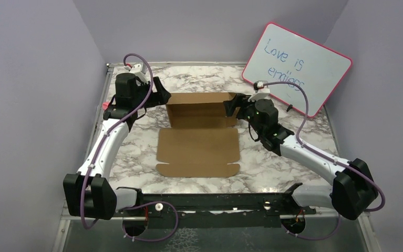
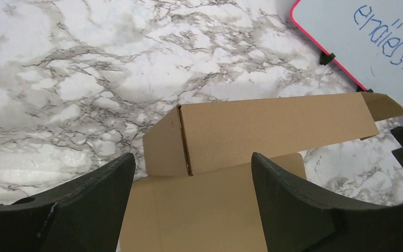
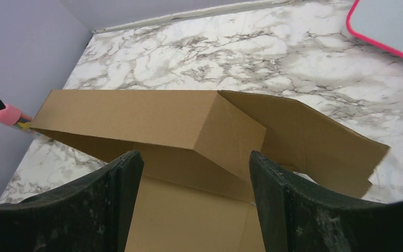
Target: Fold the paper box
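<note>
The paper box (image 1: 199,139) is a brown cardboard sheet in the middle of the marble table. Its far wall stands up and its near panel with flaps lies flat. My left gripper (image 1: 163,96) hovers at the box's far left corner. In the left wrist view it (image 2: 191,156) is open above the flat panel, facing the raised wall (image 2: 272,126), with nothing between its fingers (image 2: 83,205). My right gripper (image 1: 231,107) is at the far right corner. It (image 3: 194,153) is open too, over the box floor, with the upright wall (image 3: 136,113) and a loose side flap (image 3: 320,142) ahead.
A pink-framed whiteboard (image 1: 299,68) with blue writing leans against the back right wall. A small pink-capped object (image 3: 7,114) lies at the table's left edge. Lilac walls close in the table on three sides.
</note>
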Motion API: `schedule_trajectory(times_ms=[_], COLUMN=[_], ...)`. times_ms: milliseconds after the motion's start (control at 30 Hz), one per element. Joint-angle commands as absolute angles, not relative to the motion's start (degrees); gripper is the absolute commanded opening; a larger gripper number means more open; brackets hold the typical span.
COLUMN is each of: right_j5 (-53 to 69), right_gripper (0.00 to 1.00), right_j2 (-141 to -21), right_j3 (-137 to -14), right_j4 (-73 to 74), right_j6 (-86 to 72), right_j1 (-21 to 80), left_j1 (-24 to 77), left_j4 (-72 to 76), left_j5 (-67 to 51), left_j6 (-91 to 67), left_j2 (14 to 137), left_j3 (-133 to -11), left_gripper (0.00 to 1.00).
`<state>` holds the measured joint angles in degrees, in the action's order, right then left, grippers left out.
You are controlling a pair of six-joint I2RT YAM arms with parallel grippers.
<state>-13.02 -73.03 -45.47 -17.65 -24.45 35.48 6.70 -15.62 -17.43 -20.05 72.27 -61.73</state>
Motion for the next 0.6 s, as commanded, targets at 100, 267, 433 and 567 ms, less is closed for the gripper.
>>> schedule_trajectory(times_ms=[100, 267, 433, 567], right_j5=[-17.5, -16.8, -20.5, -22.0], right_gripper=[0.8, 0.8, 0.79, 0.79], right_j2=[-66.1, -65.4, -70.4, -75.9], right_j3=[-37.7, -29.1, -23.9, -22.8], right_j4=[-18.9, -25.2, -33.4, -38.7], right_j6=[-24.0, -26.2, -30.2, -33.1], right_j1=[35.1, 35.1, 35.1, 34.9], left_j1=[6.3, 6.3, 6.3, 6.3], left_j4=[-17.6, -17.4, -15.4, -14.7], left_j5=[-13.7, -14.9, -19.6, -21.5], left_j6=[-18.6, -19.2, -20.7, -20.8], left_j2=[71.4, 74.1, 76.4, 77.4], left_j3=[-65.1, -64.6, -63.3, -62.0], left_gripper=[0.83, 0.83, 0.83, 0.83])
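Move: The right hand's apparent goal, the small right tab on the low inner strip, lies roughly 3 cm ahead, 2 cm to its right and 20 cm below. The outward side flap is some 7 cm ahead, 6 cm right and 13 cm down; the flat lid panel's middle is about 9 cm back, 12 cm left and 22 cm down. From the left hand, the tab is about 1 cm ahead, 24 cm right and 21 cm below. Towards the small tab at the box's right front corner, the right hand draws back and to its right some 4 cm each way, then drops steeply, about 12 cm in all, leaving the raised panel; its open fingers tip down a little and touch nothing. The left hand, also open and free, rises slightly, then sinks about 3 cm near the box's left end. ##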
